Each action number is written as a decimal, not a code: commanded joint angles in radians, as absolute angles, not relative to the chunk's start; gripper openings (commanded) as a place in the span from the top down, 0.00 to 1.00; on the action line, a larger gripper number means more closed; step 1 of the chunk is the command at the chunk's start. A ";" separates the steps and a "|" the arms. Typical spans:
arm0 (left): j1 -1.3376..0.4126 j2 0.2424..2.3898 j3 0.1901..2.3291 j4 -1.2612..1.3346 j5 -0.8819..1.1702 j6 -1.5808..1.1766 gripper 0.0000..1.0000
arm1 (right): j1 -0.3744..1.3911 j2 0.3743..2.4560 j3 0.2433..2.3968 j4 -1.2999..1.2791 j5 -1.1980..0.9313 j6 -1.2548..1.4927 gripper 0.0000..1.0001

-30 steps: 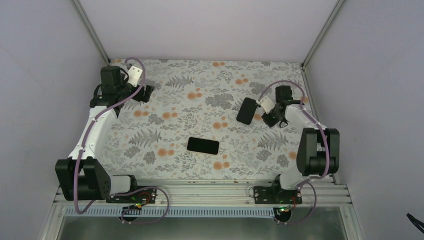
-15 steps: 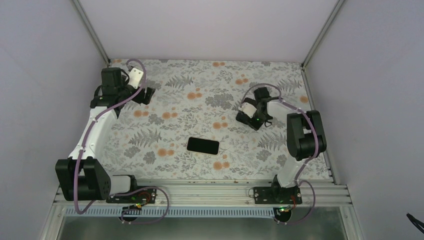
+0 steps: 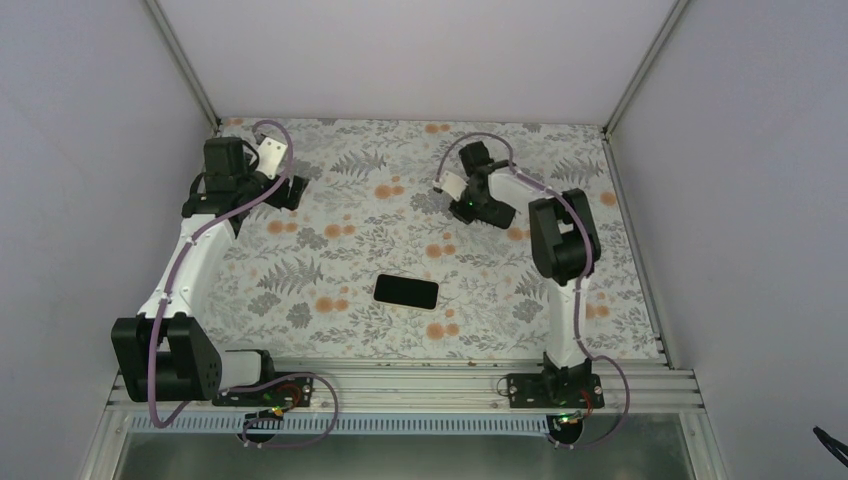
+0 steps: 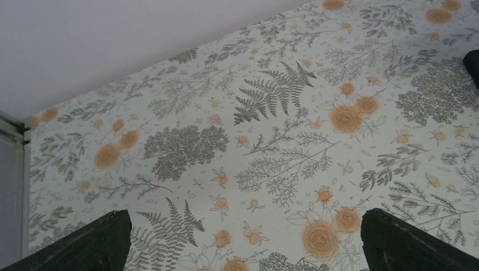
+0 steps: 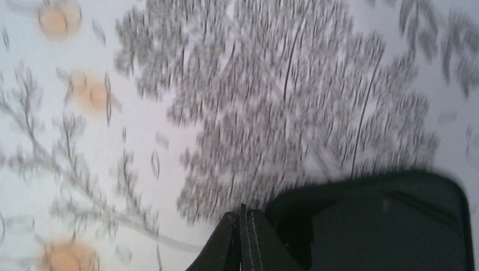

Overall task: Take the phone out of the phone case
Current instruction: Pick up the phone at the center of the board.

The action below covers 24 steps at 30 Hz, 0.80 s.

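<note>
The black phone point(image 3: 406, 292) lies flat, screen up, on the floral table near its middle, bare of any case. My right gripper point(image 3: 462, 196) is low over the back of the table, shut on a thin edge of the dark phone case point(image 5: 384, 226). In the right wrist view the case hangs to the right of the pinched fingertips point(image 5: 243, 226), and the picture is blurred. From above, the case point(image 3: 492, 212) is mostly hidden under the wrist. My left gripper point(image 3: 289, 188) stands open at the back left, nothing between its fingers point(image 4: 90, 245).
Floral cloth point(image 3: 340, 260) covers the table. Grey walls close in the back and both sides. A metal rail point(image 3: 400, 380) with the arm bases runs along the near edge. A dark shape point(image 4: 473, 65) shows at the right edge of the left wrist view.
My right arm has swung left and toward the back wall, carrying the phone case from the right side. The phone and the left arm have not moved.
</note>
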<state>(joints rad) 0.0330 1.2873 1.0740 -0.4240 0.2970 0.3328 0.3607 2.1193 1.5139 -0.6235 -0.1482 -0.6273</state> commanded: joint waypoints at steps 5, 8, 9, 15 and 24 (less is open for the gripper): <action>0.046 1.255 1.042 -0.421 0.347 0.381 0.00 | 0.303 2.102 1.773 -0.968 -0.579 -0.756 0.01; 0.046 1.249 1.035 -0.417 0.392 0.385 0.00 | 0.239 2.016 1.715 -0.862 -0.540 -0.723 0.00; 0.046 1.256 1.042 -0.418 0.394 0.384 0.00 | 0.223 2.004 1.699 -0.834 -0.508 -0.728 0.00; 0.046 1.290 1.061 -0.418 0.373 0.380 0.00 | 0.146 2.010 1.575 -0.721 -0.349 -0.864 0.00; 0.047 1.240 1.032 -0.387 0.333 0.376 0.00 | 0.000 2.147 1.734 -0.863 -0.588 -1.023 0.00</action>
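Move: The right gripper is shut and down at board level, its tips close by the near long side of the black phone, towards its left end. The phone's middle lies about 5 cm to its right, 2 cm ahead and 1 cm lower. The light-rimmed phone lies some 20 cm back and 14 cm to this gripper's left, equally low. From the left gripper, the black phone is roughly 42 cm right, 5 cm ahead and 22 cm down. Slide the right gripper's tips another 2 cm forward and left, clear of the black phone's near side, then lift about 11 cm while opening the fingers fully. Swing some 12 cm right across and lower again by 6 cm, fingertips tilted roughly 15 degrees towards the left, to hover wide open over the phone's right end. ##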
